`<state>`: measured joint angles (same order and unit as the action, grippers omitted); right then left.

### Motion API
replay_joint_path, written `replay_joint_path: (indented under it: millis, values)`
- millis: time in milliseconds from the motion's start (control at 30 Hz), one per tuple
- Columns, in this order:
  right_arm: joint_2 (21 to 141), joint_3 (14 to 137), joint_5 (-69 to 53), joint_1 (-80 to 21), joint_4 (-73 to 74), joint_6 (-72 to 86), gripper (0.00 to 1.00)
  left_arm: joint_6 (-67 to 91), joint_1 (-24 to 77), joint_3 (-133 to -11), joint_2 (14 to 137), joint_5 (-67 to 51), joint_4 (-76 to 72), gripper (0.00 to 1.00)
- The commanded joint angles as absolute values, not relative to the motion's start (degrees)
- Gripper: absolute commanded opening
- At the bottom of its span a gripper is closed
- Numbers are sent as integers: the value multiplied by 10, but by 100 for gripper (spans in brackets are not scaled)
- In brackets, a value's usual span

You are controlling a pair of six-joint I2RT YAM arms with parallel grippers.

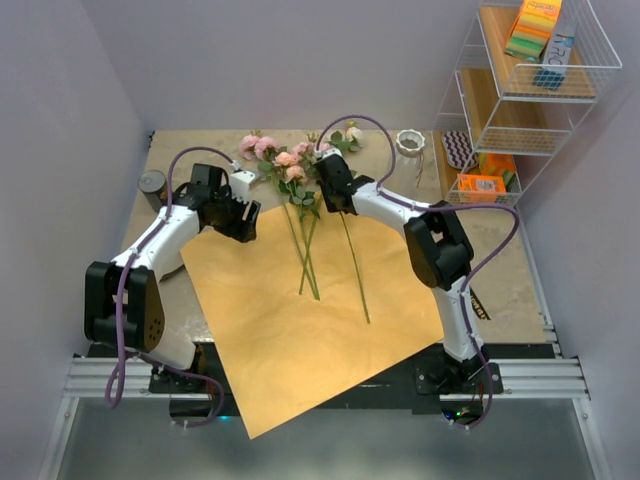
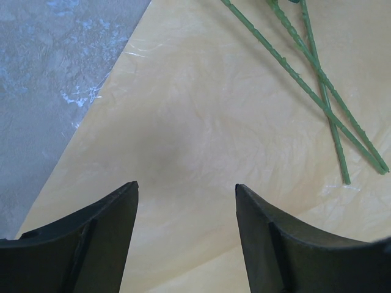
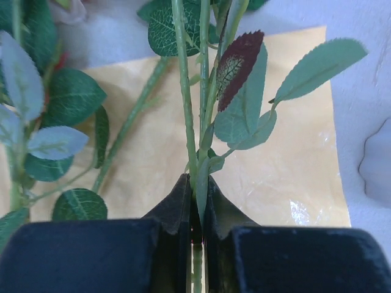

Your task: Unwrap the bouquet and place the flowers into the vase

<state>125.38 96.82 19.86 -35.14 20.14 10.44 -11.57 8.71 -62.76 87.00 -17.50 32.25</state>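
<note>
The bouquet is unwrapped: its orange paper [image 1: 300,330] lies flat on the table. The flowers [image 1: 290,165], pink and cream roses with green leaves, lie across the paper's far edge, their long stems [image 1: 305,255] pointing toward me. My right gripper [image 1: 336,188] is low over the blooms; in the right wrist view it [image 3: 197,183] is shut on a green stem [image 3: 183,91] and a leaf. My left gripper [image 1: 240,220] hovers over the paper's far left corner, and in the left wrist view it [image 2: 186,186] is open over bare paper [image 2: 201,122]. The white vase [image 1: 409,141] stands at the back right.
A small dark can [image 1: 152,184] stands at the table's left edge beside the left arm. A white wire shelf [image 1: 520,90] holding boxes rises at the right. Three loose stems [image 2: 317,91] cross the upper right of the left wrist view; grey table [image 2: 55,61] shows at its left.
</note>
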Motion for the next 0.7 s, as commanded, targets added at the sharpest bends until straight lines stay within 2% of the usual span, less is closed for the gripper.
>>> replay_joint_path:
  millis: [0, 167, 267, 433, 567, 667]
  values:
    - [1209, 1039, 193, -352, 192, 77, 0, -126, 79, -632, 847, -188, 318, 69]
    - [1158, 1164, 228, -350, 182, 48, 0, -126, 75, -638, 851, -192, 321, 69]
    - [1104, 1193, 280, -350, 100, 4, 0, -126, 72, -640, 853, -197, 322, 69]
    - [1035, 1165, 319, -350, -192, -147, 0, -127, 64, -649, 860, -211, 330, 69]
    - [1057, 1237, 343, -348, -281, -273, 0, -131, 58, -662, 866, -217, 335, 69]
    - [1056, 1238, 351, -341, -399, -341, 0, -133, 55, -664, 874, -221, 337, 69]
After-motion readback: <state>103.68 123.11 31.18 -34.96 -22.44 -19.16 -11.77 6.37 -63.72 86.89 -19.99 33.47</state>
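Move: The right hand already grips a flower stem low over the brown wrapper. The vase it is meant for stands about 15 cm to the hand's right and 5 cm ahead, its middle some 8 cm higher. The remaining pink heads lie roughly 12 cm ahead and 11 cm left, the white rose some 21 cm ahead and 4 cm right. From the idle left hand, the vase is about 17 cm ahead and 35 cm right, its middle about 2 cm higher. Steeply and ever faster upward, some 55 cm, the right hand carries the pinched flower, first easing about 5 cm forward, then curving back and to the right, with the side gap to the vase narrowing. As it climbs, the wrist pitches up some 80 degrees, so the fingers go from slanting down to pointing forward and up; they stay shut on the stem. ##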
